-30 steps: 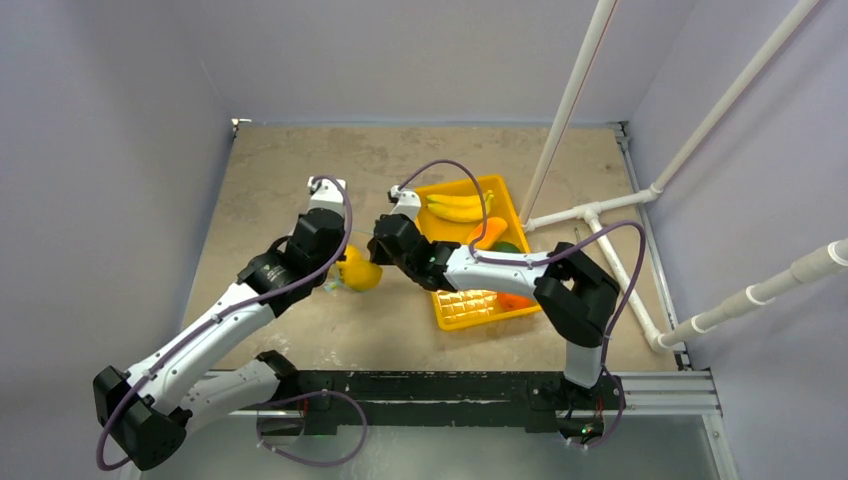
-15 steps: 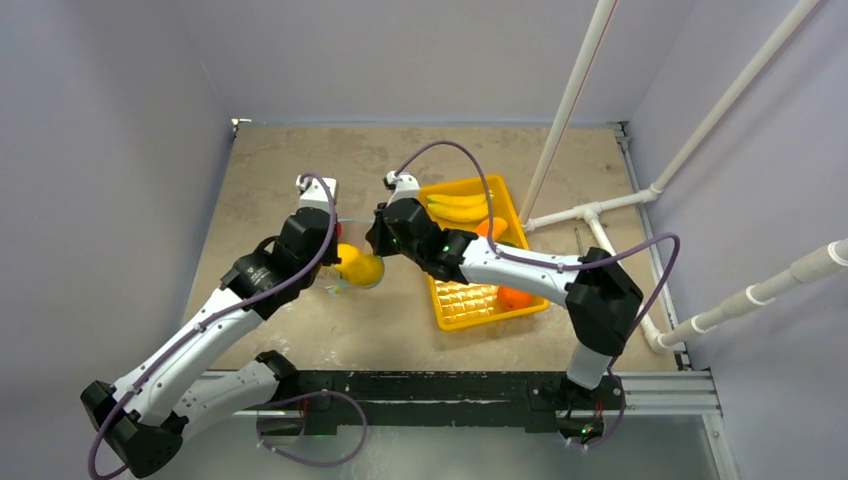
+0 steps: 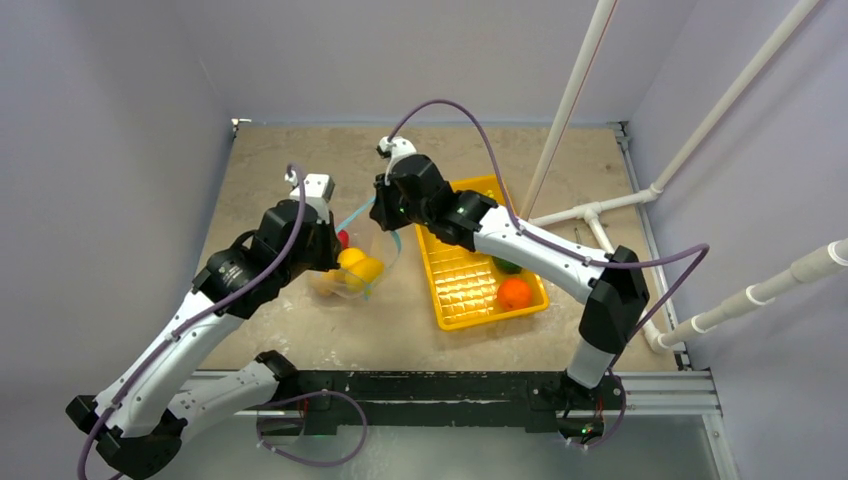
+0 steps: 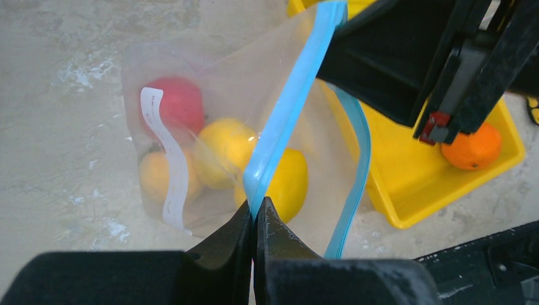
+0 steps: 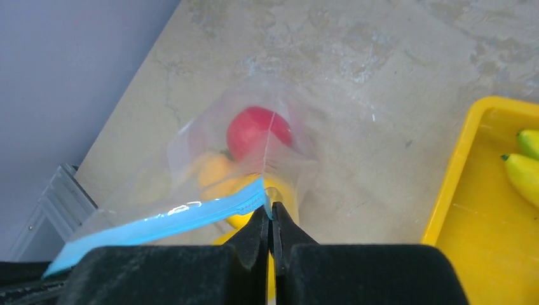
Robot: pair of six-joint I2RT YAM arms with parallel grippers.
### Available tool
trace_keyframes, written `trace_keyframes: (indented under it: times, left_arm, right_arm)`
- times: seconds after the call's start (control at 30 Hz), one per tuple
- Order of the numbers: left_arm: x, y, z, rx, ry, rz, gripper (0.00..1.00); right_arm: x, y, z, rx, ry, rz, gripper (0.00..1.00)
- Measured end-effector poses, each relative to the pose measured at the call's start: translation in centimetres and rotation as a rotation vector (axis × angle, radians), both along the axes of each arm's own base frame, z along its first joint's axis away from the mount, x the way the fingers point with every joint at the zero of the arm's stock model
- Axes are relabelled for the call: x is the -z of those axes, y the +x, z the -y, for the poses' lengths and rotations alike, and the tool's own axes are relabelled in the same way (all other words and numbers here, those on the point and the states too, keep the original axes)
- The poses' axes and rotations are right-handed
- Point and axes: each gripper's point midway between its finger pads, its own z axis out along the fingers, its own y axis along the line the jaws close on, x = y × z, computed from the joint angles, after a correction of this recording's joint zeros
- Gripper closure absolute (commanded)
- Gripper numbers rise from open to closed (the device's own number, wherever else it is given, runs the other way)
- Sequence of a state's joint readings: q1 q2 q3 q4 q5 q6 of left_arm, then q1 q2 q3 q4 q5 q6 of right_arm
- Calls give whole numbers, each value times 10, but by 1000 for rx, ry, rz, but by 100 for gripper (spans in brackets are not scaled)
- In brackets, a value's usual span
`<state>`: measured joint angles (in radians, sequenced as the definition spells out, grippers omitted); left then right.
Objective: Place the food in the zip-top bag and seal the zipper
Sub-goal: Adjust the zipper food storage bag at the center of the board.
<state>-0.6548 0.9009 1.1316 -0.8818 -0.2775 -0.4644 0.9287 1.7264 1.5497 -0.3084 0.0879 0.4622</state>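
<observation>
The clear zip-top bag [image 3: 355,268] hangs between both grippers above the table, its mouth up. It holds a red fruit [image 4: 175,101] and several yellow and orange fruits [image 4: 222,149]. My left gripper [image 4: 256,206] is shut on the teal-blue zipper strip [image 4: 289,95] at one end. My right gripper [image 5: 269,213] is shut on the same zipper [image 5: 171,219] at the other end. In the top view the left gripper [image 3: 325,222] and right gripper [image 3: 385,212] stand close together over the bag. An orange [image 3: 514,293] and a green fruit [image 3: 506,265] lie in the tray.
The yellow tray [image 3: 470,310] lies right of the bag, partly under my right arm. Yellow bananas [image 5: 524,168] show in it in the right wrist view. White pipes [image 3: 600,215] stand at the right. The table's near edge has a black rail [image 3: 450,385].
Both grippers have moved up, lifting the bag off the table by its zipper. The right arm has swung toward the back of the tray, uncovering the orange and green fruit.
</observation>
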Motion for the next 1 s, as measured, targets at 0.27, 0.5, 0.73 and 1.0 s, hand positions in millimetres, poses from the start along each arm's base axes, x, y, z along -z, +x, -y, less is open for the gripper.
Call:
trace_keyframes:
  times: [0.27,0.5,0.73,1.0]
  left_arm:
    - [0,-9,18,9,-162,-20,100]
    - [17,-6,22,-66,-266,-32,100]
    - [14,3,21,-153,-347,9,100]
    - [5,15,25,-190,-405,49,100]
  right_arm:
    - [-6,10,10,11,-24,9,90]
    - [1,11,17,32,-56,5,69]
    - [20,-6,47,71,-110,-33,47]
    - [15,-39,85,104,-79,-82,38]
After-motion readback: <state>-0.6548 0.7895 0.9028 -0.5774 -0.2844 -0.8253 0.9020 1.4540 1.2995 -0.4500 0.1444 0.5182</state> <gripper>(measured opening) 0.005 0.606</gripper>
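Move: Both my hands hold the bag's zipper rim. The rim corner I'm about to free sits between my right fingers, which puts it about 9 cm ahead of my left hand and 8 cm to its right, at the same height. The bagged food lies some 7 cm to my right hand's left, level fore and aft and about 15 cm below. The yellow tray's middle is roughly 24 cm to the right hand's right, straight across and 18 cm down. My right hand nearly halts, then opens its shut fingers to over half, letting go of the rim corner, and draws off about 8 cm to the right and 4 cm back towards the tray, sinking slightly. My left hand keeps its pinch on the rim, rolling some 25 degrees with its left side going down, turning slightly counter-clockwise, and easing a couple of centimetres right, finally a little forward. ##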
